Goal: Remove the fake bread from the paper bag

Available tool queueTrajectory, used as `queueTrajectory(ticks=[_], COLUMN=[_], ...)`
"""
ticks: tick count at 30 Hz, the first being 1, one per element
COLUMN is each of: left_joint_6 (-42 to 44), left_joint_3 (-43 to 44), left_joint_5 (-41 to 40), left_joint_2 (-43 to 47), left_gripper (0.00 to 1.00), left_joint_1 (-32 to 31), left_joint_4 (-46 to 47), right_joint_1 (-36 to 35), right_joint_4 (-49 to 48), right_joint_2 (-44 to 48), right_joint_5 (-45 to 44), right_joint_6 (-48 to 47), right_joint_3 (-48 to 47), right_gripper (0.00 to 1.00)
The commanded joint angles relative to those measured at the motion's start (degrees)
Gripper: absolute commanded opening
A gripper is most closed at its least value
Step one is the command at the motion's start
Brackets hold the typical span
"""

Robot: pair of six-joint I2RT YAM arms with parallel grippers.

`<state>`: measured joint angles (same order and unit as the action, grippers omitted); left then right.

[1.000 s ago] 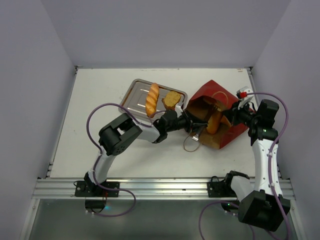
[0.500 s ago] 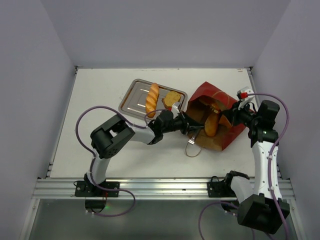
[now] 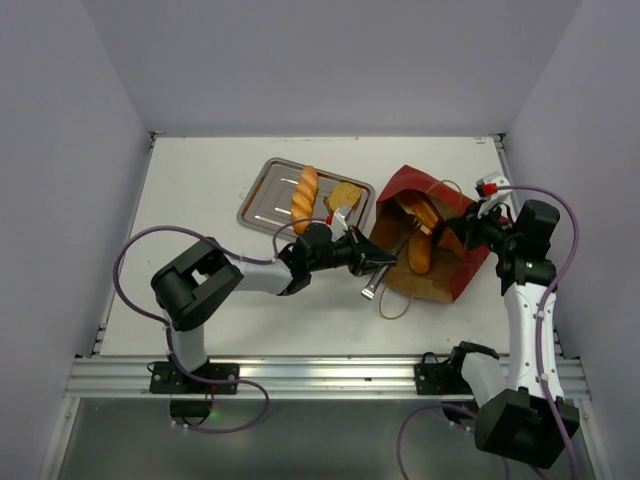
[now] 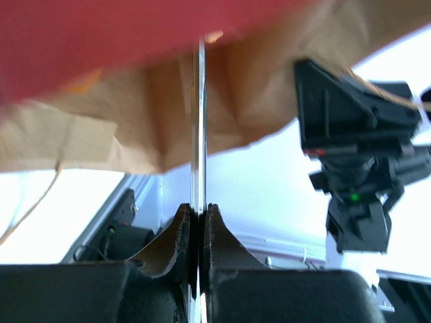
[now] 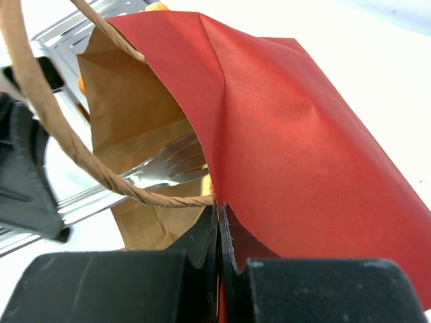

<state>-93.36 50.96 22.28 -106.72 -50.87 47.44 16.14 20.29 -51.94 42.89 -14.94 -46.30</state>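
The dark-red paper bag (image 3: pixel 452 272) lies on its side with its tan mouth toward the left arm. Two golden loaves of fake bread (image 3: pixel 422 250) show inside it. My right gripper (image 3: pixel 465 226) is shut on the bag's upper edge (image 5: pixel 303 134), pinching the red paper beside a twine handle (image 5: pixel 60 128). My left gripper (image 3: pixel 385 262) sits at the bag's mouth, shut on the handle of a metal fork (image 4: pixel 199 134). The fork's tines (image 5: pixel 176 161) reach into the bag. A baguette-like loaf (image 3: pixel 305 198) and a toast slice (image 3: pixel 345 196) lie on the steel tray (image 3: pixel 262 205).
The tray sits just left of the bag, behind my left wrist. A loose twine handle (image 3: pixel 395 305) loops onto the table in front of the bag. The right wall stands close behind my right arm (image 3: pixel 525 300).
My left gripper has closed on the fork. The left arm's elbow has swung out to the left while its gripper stayed at the bag's mouth. The right gripper keeps its hold.
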Motion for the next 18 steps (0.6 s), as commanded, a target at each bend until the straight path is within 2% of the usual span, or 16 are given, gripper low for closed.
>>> queueTrajectory(ticks=[1,14,18], left_joint_6=[3.5,5.8,8.3], left_joint_3=[-0.9,-6.4,-8.2], left_joint_5=[3.6,7.9,8.6], left_joint_2=[4.8,11.4,15.6], left_gripper=[0.0,0.0,0.0], left_joint_1=[-0.1,-0.5,-0.5], left_joint_4=[2.7,2.0,-1.8], right_joint_1=[0.0,0.0,0.0], right_joint_4=[-2.7,-3.5,-4.0], right_joint_2=[0.4,0.2,0.3], right_joint_5=[-2.3,-4.4,-5.3], right_joint_6=[0.8,1.7,2.3], right_joint_3=[0.8,0.8,0.8], right_gripper=[0.01,0.01,0.01])
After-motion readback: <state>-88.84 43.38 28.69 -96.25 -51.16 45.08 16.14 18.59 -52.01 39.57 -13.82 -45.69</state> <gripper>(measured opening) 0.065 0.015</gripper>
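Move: The sandwich bread deep in the bag lies about 13 cm ahead of the left hand, 8 cm to its right and some 7 cm lower. Below and nearer the bag's mouth, the roll is 5 cm ahead, 8 cm right and 11 cm down. On the tray, the bread slice sits about 18 cm ahead and 10 cm left, 15 cm down. From the right hand the sandwich bread is roughly 6 cm ahead, 10 cm left and 11 cm below. Drawing the tongs back out through the bag's mouth, the left hand travels nearly 5 cm back towards its base, about 3 cm left and 2 cm up, turning slightly clockwise while its shut fingers keep their grip on the tongs. The right hand keeps pinching the bag's rim, holding the mouth open and barely shifting. ##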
